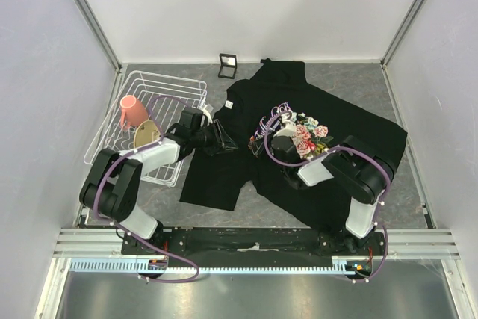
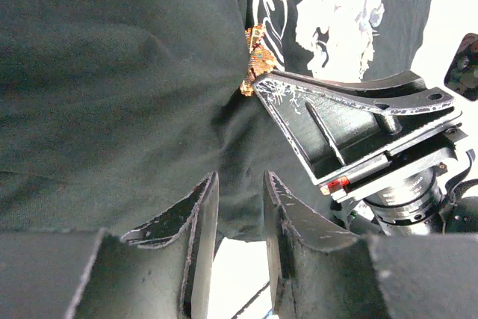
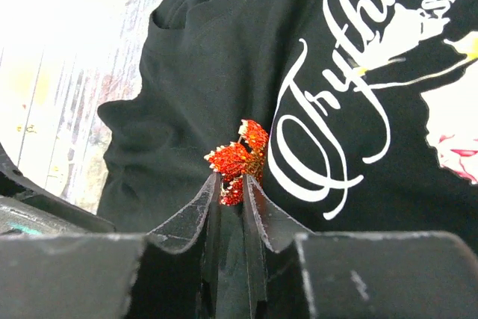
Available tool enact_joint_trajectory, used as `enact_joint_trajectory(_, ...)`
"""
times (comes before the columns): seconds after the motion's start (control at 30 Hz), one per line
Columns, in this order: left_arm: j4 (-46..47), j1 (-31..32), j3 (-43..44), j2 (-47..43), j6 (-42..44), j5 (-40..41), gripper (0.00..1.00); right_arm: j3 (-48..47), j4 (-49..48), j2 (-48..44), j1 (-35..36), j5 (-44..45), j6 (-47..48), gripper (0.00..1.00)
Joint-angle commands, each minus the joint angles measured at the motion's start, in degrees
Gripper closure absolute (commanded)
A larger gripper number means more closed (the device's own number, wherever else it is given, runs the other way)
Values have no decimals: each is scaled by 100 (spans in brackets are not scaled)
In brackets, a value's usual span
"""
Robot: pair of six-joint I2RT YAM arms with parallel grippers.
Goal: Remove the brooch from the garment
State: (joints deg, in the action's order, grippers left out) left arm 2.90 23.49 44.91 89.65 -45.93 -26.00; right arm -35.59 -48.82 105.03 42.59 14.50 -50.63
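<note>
The garment [image 1: 351,125], a black T-shirt with a rose print and white lettering, lies spread on the grey table. The brooch [image 3: 237,160] is a small red-orange leaf pinned left of the lettering. It also shows in the left wrist view as the brooch [image 2: 256,57], seen edge-on. My right gripper [image 3: 233,178] has its two fingertips closed against the brooch's lower lobe. My left gripper [image 2: 240,177] hovers empty over the black cloth just short of the brooch, jaws partly apart. From above, the left gripper [image 1: 224,140] and right gripper [image 1: 272,138] face each other over the shirt.
A white wire rack [image 1: 172,84] stands at the left with a pink cup [image 1: 132,110] and a tan object [image 1: 147,136] in it. A small black frame [image 1: 228,65] stands at the back by the wall. Side walls close in the table.
</note>
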Motion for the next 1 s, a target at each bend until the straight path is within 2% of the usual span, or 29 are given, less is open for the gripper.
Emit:
enact_joint_trajectory(0.0,141,16,211,132,137,-248,63,377,126,-97,-101,-237,-307,75)
enact_joint_trajectory(0.37,194,200,475,474,137,-415,65,826,373,-642,-303,-413,-562,66)
enact_joint_trajectory(0.57,185,306,633,607,120,-485,66,651,461,-774,-409,-825,35,60)
enact_joint_trajectory(0.67,185,323,660,607,137,-476,67,484,750,-897,-488,-1107,238,55)
enact_joint_trajectory(0.97,62,411,949,791,181,-476,67,-342,2101,-1082,-1059,-2232,790,48)
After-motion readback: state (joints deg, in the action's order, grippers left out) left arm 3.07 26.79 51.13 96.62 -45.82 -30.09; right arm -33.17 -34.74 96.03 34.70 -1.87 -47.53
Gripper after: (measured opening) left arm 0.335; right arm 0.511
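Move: Just beyond the right hand's fingertips sits the brooch, about 2 cm ahead, 1 cm left and 2 cm below the hand point. The garment's white lettering lies some 7 cm ahead and 4 cm right of that hand, the flower print roughly 3 cm ahead and 14 cm right. The left gripper hovers about 8 cm to its left and 1 cm back. From the left hand the brooch is about 7 cm right, 3 cm ahead and 4 cm lower. Backing off the brooch, the right hand goes about 3 cm to its right and 2–3 cm back, dipping roughly 2 cm before rising again, while its nearly closed fingers spread wide and come clear of the brooch. Meanwhile the left hand, fingers still parted and empty, slides some 3.5 cm right towards the brooch, turning slightly clockwise. ##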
